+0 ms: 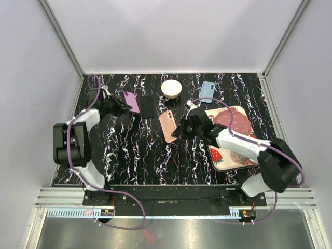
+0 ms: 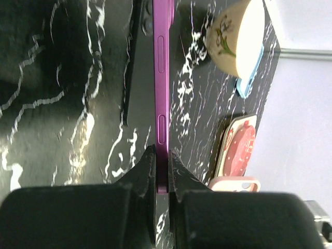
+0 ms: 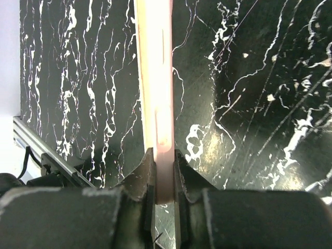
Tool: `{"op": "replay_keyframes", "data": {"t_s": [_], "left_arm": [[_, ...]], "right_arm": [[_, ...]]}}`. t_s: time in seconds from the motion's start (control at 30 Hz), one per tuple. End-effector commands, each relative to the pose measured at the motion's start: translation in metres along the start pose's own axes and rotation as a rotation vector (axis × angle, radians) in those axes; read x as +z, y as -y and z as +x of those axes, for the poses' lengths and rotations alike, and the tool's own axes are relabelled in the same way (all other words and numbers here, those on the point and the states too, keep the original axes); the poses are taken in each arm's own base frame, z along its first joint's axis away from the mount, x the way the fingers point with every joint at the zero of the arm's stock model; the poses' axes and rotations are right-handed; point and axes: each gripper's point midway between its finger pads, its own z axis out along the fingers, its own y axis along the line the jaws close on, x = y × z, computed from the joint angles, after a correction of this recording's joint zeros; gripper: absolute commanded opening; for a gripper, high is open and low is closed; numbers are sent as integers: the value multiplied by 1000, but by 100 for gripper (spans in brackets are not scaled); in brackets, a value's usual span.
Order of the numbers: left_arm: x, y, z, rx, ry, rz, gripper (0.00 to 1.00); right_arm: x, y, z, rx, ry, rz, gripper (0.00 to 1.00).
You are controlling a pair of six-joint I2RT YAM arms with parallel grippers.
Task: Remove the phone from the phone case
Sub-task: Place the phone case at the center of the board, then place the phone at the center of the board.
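Observation:
My left gripper (image 1: 120, 107) is shut on the near end of a purple phone (image 1: 130, 101), which stands edge-on between the fingers (image 2: 149, 171) in the left wrist view (image 2: 161, 78). Its side buttons show. A black slab (image 1: 147, 107) lies right beside it (image 2: 139, 78). My right gripper (image 1: 179, 129) is shut on the edge of a pink phone case (image 1: 167, 126), seen edge-on in the right wrist view (image 3: 155, 78). I cannot tell whether a phone sits inside it.
A cream bowl (image 1: 170, 88) and a light blue phone case (image 1: 208, 91) lie at the back. A strawberry-print tray (image 1: 244, 129) lies under the right arm. The black marbled table (image 1: 129, 150) is walled on three sides.

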Motion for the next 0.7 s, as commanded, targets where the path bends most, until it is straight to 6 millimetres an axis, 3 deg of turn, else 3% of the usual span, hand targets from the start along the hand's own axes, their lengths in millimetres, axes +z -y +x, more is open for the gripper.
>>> {"op": "replay_keyframes", "data": {"t_s": [0.0,0.2,0.23,0.3,0.33,0.4,0.47,0.5,0.63,0.67], "left_arm": [[7,45,-56,84,102,198,0],[29,28,-77,46,90,204,0],[32,26,-79,41,90,201,0],[40,18,-85,33,97,177,0],[44,13,-85,28,87,154,0],[52,4,-92,24,88,115,3],[59,-6,-93,21,76,76,14],[60,-7,-94,22,76,71,25],[56,-8,-97,29,98,52,48],[54,-8,-97,34,105,47,52]], "right_arm": [[19,-33,-25,41,36,-160,0],[40,-23,-21,71,6,-147,0],[42,-23,-18,74,-7,-155,4],[48,-16,-13,86,-30,-144,22],[49,-14,-10,90,-44,-142,50],[51,-8,-5,94,-64,-123,72],[49,0,-3,85,-77,-72,86],[48,3,-3,81,-76,-53,88],[30,25,-7,48,-44,88,93],[20,22,-15,35,-16,92,95]]}}
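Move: The right hand holds the pink case by its near right-hand corner; the bare patch where it goes has its middle about 8 cm ahead, 4 cm left and 9 cm below. The black phone lies some 25 cm ahead and 13 cm left, the strawberry tray's middle roughly 27 cm right and 7 cm ahead. From the left hand, holding the purple phone, the open spot for it is about 12 cm ahead and 8 cm down; the black phone lies 9 cm ahead, 9 cm right. The right hand keeps its pinch on the pink case while sinking and easing a little left and forward, then opens wide and lets go, some 5 cm lower in all. The left hand carries the purple phone forward about 9 cm, also sinking 4 cm and drifting left, towards the bare table left of the black phone, and its fingers part about halfway near the end. ##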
